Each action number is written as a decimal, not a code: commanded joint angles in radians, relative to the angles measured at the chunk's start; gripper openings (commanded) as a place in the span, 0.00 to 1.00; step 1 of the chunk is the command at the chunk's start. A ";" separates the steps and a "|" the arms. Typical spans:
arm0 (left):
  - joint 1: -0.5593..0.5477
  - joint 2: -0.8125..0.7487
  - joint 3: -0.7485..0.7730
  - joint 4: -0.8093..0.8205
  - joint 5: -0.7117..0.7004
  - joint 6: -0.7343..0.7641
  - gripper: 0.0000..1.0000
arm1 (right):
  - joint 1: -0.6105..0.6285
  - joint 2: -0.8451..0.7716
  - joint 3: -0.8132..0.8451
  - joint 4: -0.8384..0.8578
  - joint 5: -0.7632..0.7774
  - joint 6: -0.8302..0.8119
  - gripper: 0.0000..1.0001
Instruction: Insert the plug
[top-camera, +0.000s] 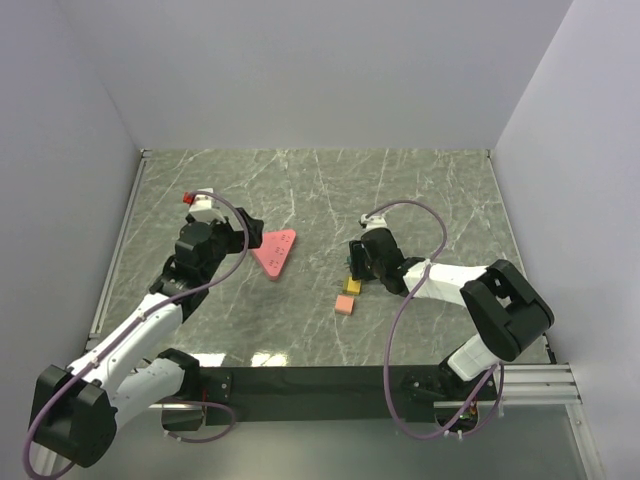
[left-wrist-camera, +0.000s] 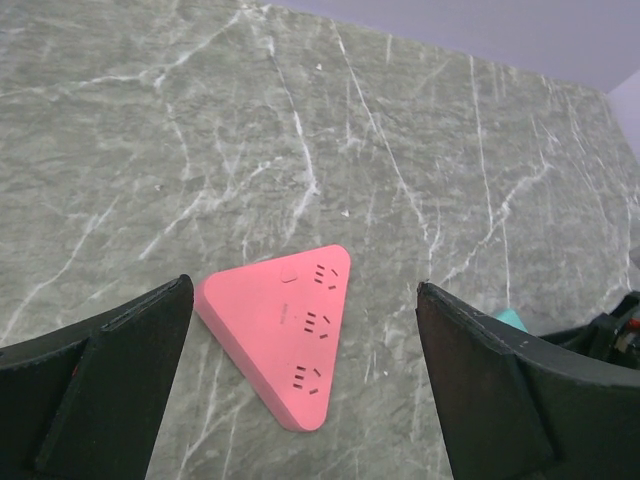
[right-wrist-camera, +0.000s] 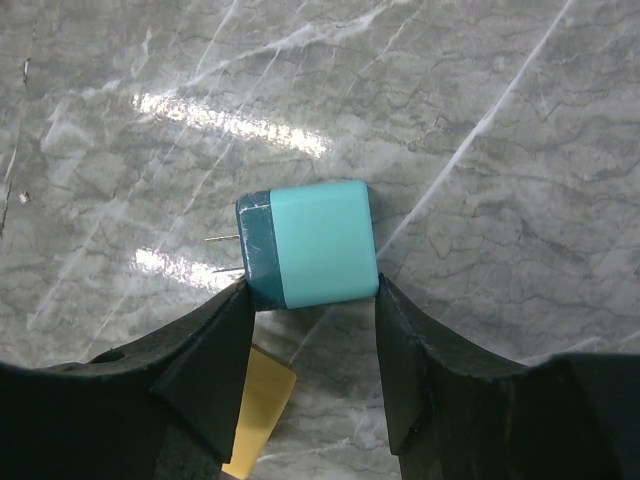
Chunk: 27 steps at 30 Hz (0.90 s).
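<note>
A pink triangular power strip (top-camera: 275, 252) lies flat on the marble table, with three sockets on its top. In the left wrist view the strip (left-wrist-camera: 290, 340) sits between the fingers of my left gripper (left-wrist-camera: 305, 288), which is wide open and empty. The left gripper (top-camera: 240, 230) hovers just left of the strip. My right gripper (right-wrist-camera: 312, 288) is shut on a teal plug (right-wrist-camera: 315, 245), pinching its near edge with the fingertips. The plug's two metal prongs point left. The right gripper (top-camera: 356, 262) is to the right of the strip.
A yellow block (top-camera: 353, 286) and a pink block (top-camera: 344, 304) lie on the table just in front of the right gripper. The yellow block (right-wrist-camera: 258, 410) shows under the right gripper's left finger. White walls enclose the table on three sides.
</note>
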 joint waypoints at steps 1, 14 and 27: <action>0.002 0.011 0.037 0.061 0.071 0.027 0.99 | 0.008 0.007 0.034 0.057 0.001 -0.025 0.35; -0.041 0.172 0.027 0.244 0.304 0.000 0.99 | 0.080 -0.123 0.018 0.017 0.018 -0.007 0.08; -0.171 0.241 0.010 0.388 0.407 -0.066 0.99 | 0.211 -0.358 -0.035 0.106 -0.008 -0.044 0.07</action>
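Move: The right hand, already shut on the teal plug at table level, has the pink triangular socket about 19 cm to its left and 3 cm farther out, at nearly its own height. Behind the teal plug, the yellow plug is some 5 cm back and 1 cm left, the salmon one 9 cm back and 3 left. From the empty left hand the teal plug lies about 24 cm right, 2 back, 18 below; the socket 5 right, 1 ahead, 19 below. Keeping its grip, the right hand lifts the teal plug about 10 cm off the marble, slowly at first, while carrying it left towards the left gripper and a little back, its fingertips tipping up. Meanwhile the wide-open left hand sweeps some 12 cm right, high across the socket towards the plug, dipping slightly and recovering as it turns about 25 degrees clockwise. ##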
